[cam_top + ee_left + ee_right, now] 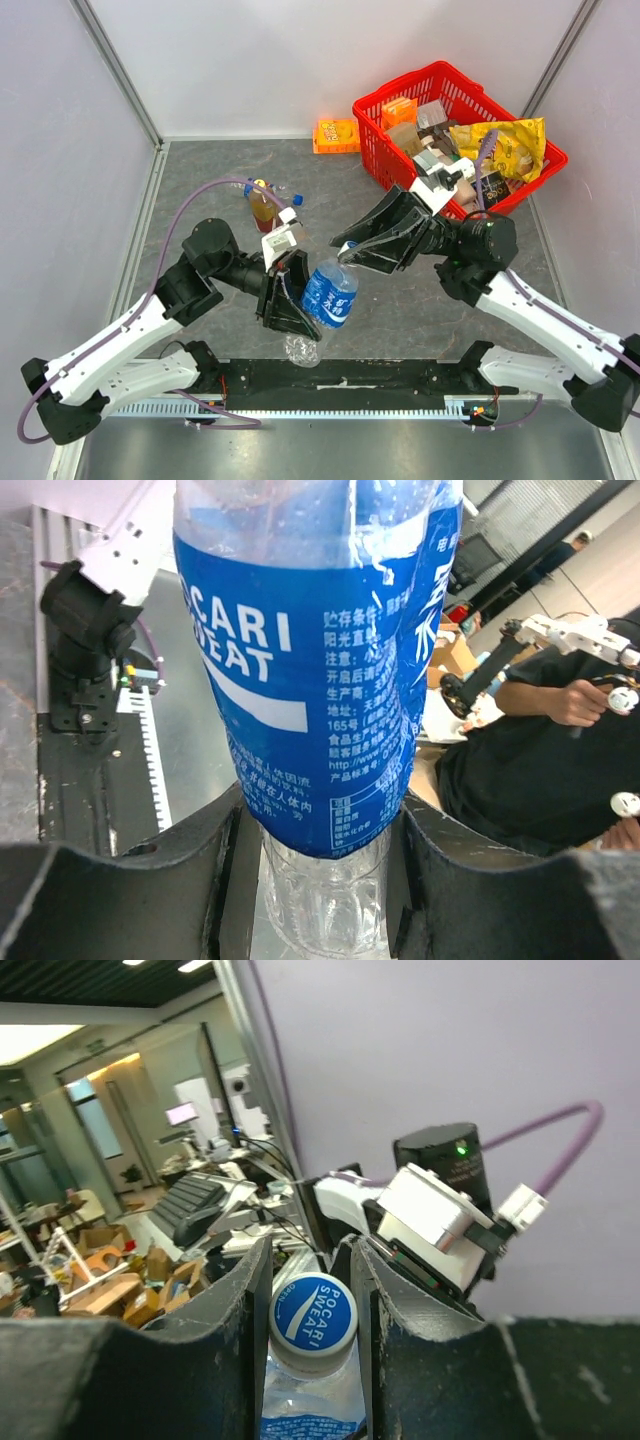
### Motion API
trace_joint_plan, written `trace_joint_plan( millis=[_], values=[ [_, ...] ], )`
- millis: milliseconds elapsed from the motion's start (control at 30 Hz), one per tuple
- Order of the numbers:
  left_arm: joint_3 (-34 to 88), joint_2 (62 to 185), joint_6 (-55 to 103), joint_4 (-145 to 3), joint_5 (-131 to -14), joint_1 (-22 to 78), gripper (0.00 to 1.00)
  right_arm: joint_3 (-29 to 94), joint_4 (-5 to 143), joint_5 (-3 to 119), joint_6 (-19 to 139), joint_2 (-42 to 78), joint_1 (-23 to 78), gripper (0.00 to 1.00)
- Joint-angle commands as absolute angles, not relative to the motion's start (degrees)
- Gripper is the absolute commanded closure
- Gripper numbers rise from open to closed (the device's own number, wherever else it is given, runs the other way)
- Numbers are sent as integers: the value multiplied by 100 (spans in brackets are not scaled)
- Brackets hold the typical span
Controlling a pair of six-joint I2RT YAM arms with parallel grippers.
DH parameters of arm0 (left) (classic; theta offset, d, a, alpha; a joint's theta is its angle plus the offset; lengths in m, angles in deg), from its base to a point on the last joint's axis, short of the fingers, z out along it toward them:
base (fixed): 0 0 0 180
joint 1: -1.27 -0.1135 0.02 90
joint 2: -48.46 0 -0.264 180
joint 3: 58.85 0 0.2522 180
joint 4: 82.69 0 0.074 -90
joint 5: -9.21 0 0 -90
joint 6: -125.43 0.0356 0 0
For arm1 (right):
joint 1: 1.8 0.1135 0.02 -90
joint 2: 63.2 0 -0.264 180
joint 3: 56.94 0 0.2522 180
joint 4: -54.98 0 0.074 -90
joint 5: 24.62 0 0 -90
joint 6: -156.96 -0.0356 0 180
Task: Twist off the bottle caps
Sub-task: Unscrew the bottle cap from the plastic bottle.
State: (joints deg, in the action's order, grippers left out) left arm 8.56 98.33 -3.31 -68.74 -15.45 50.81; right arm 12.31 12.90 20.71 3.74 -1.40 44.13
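Note:
A clear bottle (330,292) with a blue label hangs tilted over the near middle of the table. My left gripper (292,308) is shut on its lower body; in the left wrist view the bottle (310,660) fills the frame and the left gripper (322,825) pinches its clear base. My right gripper (352,250) is opening around this bottle's cap (313,1320), whitish with a blue top, and the right gripper (310,1285) has a finger on each side. An amber bottle (263,208) stands at the back left beside a small blue cap (297,200).
A red basket (372,140) full of packets stands at the back right, close behind the right wrist. An orange box (337,135) lies by the back wall. The black mounting rail (340,375) runs along the near edge under the bottle.

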Motion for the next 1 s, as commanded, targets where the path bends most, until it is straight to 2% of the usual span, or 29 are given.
trace_joint_plan(
  millis=[0,33,67,133,233,267,567,733,867,967],
  values=[
    [1212,9566,860,-5868,-2127,5066,98,1781,3820,2888,1956,-650,4408,52],
    [1222,9522,1045,-5603,-2442,5057,98,1860,4224,3134,2124,-721,4408,39],
    [1230,9470,1212,-5296,-2811,5066,98,1913,4419,3406,2221,-791,4408,30],
    [1266,9417,1494,-4706,-3505,5066,98,1992,4815,3846,2318,-862,4408,17],
    [1283,9408,1732,-4222,-4429,5066,98,2124,5343,4190,2406,-836,4408,4],
    [1301,9416,1793,-4073,-4693,5066,98,2186,5518,4287,2424,-801,4408,2],
    [1503,9618,2022,-2999,-7541,5057,98,2889,7444,5254,2653,-125,4408,2],
    [1556,9706,1979,-2832,-8340,5066,98,2968,7726,5404,2565,306,4408,2],
    [1591,9785,1996,-2735,-8510,5066,98,3021,7735,5448,2486,675,4408,2],
    [1573,9838,2022,-2691,-8501,5066,98,3117,7717,5457,2451,895,4408,7]
  ],
)
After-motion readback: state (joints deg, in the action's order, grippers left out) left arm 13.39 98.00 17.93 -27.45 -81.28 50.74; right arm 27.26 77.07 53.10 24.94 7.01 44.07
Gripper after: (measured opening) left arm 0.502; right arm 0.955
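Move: The right fingers are already round the white-and-blue cap, which lies practically at their hand point. The left hand grips the bottle's lower body, the cap some 8 cm ahead, 6 cm right and 9 cm above. From the right hand, the brown tea bottle stands about 27 cm ahead, 16 cm left and 40 cm below; the lying bottle is 34 cm ahead, 15 cm left and 45 cm below. Right fingers open off the cap; both hands sweep about 15 cm forward and down, left keeping its bottle. ##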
